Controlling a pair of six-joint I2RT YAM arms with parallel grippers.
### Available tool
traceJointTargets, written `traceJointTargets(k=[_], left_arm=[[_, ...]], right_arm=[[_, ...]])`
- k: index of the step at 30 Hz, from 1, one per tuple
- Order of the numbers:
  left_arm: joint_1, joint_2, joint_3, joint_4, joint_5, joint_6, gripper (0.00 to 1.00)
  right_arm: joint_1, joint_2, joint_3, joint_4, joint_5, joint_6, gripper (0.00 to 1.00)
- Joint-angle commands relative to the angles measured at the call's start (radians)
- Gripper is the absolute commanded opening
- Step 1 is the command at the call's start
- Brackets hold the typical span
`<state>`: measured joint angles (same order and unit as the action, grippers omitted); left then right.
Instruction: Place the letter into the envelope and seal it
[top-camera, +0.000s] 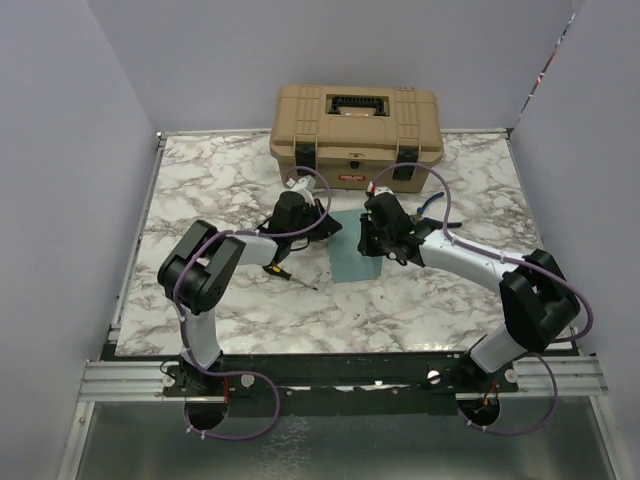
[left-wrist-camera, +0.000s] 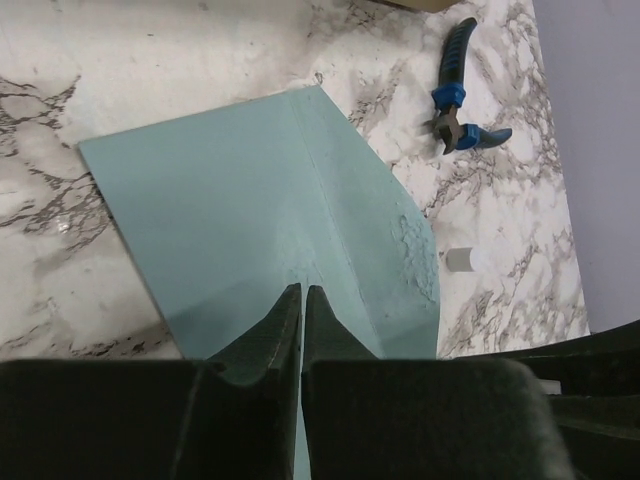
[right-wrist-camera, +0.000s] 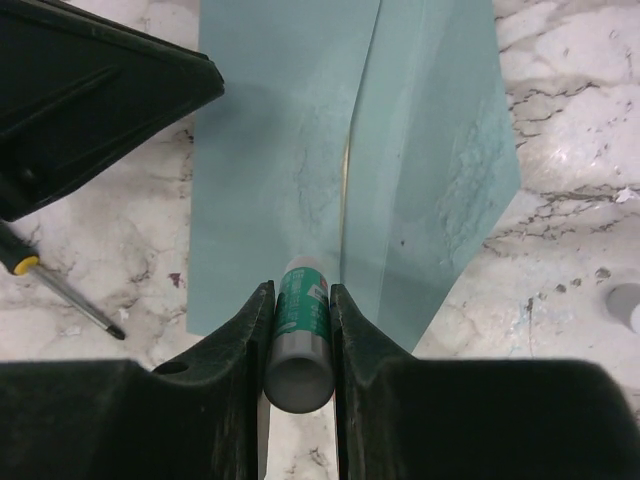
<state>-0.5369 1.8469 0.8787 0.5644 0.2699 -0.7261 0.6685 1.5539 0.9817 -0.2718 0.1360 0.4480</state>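
The teal envelope (top-camera: 350, 262) lies flat on the marble table between both grippers, its flap (left-wrist-camera: 400, 230) folded open and showing rough glue marks. A thin cream sliver at the flap's crease (right-wrist-camera: 346, 165) is all that shows of the letter; the rest is hidden. My left gripper (left-wrist-camera: 302, 290) is shut with nothing visible between its fingers, its tips over the envelope (left-wrist-camera: 220, 200) near the crease. My right gripper (right-wrist-camera: 300, 292) is shut on a green-labelled glue stick (right-wrist-camera: 300, 310), which points at the envelope (right-wrist-camera: 270, 150) near its lower edge.
A tan toolbox (top-camera: 357, 125) stands at the back of the table. Blue-handled pliers (left-wrist-camera: 457, 110) lie right of the envelope, with a small white cap (left-wrist-camera: 462, 259) nearby. A screwdriver (right-wrist-camera: 60, 285) lies left of the envelope, by the left arm (right-wrist-camera: 90, 90).
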Motion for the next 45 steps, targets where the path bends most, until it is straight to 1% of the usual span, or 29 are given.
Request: traceJointTargets(k=[1,4,9,15,17,20,22,28,36,41,45], left_arm=[[-0.003,0.057,0.043,0.101,0.057,-0.006,0.01],[-0.002,0.09,0.05,0.1,0.051,0.007,0.0],[-0.003,0.122,0.024,0.1,0.037,-0.007,0.0],[-0.003,0.143,0.012,0.075,0.012,-0.017,0.0],[-0.003,0.152,0.019,0.042,0.004,-0.009,0.0],[-0.002,0.171,0.049,-0.052,-0.015,0.024,0.0],[-0.002,0.178,0.061,-0.099,-0.027,0.04,0.0],[-0.002,0.173,0.068,-0.173,-0.054,0.067,0.0],[-0.001,0.17,0.077,-0.214,-0.065,0.095,0.0],[-0.001,0.177,0.08,-0.214,-0.065,0.105,0.0],[0.0,0.182,0.083,-0.214,-0.073,0.111,0.0]], right_arm=[[0.008,0.031,0.033,0.053,0.091,-0.084,0.01],[0.007,0.072,0.049,0.066,0.101,-0.136,0.01],[0.009,0.122,0.038,0.142,0.042,-0.216,0.01],[0.011,0.153,0.049,0.16,-0.015,-0.282,0.01],[0.011,0.16,0.051,0.164,-0.05,-0.304,0.01],[0.011,0.172,0.051,0.17,-0.088,-0.318,0.01],[0.01,0.182,0.049,0.171,-0.06,-0.321,0.01],[0.011,0.224,0.041,0.203,0.022,-0.363,0.01],[0.009,0.278,0.061,0.262,0.196,-0.417,0.0],[0.003,0.302,0.101,0.263,0.179,-0.421,0.0],[-0.001,0.334,0.132,0.263,0.135,-0.432,0.0]])
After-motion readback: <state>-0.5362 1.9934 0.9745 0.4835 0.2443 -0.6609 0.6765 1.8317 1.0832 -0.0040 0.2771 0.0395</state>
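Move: Just ahead of the right hand, which already holds the glue stick, the envelope's middle lies about 5 cm farther out, 2 cm left and 6 cm below. From that hand the white cap is some 10 cm to the right and 4 cm ahead; the pliers are about 16 cm right and 12 cm ahead. The envelope's middle is about 4 cm right of the left hand, 1 cm back and 5 cm below; the screwdriver lies 10 cm left of that hand and 8 cm back. Lowering about 5 cm nearly straight down, the left hand's shut fingertips come to press on the envelope's left part and hold there. The right hand keeps its grip on the glue stick and goes down and forward onto the envelope by the slit, turning a little counter-clockwise, then on forward along the slit, some 7 cm in all, its fingers tipping up towards level. ##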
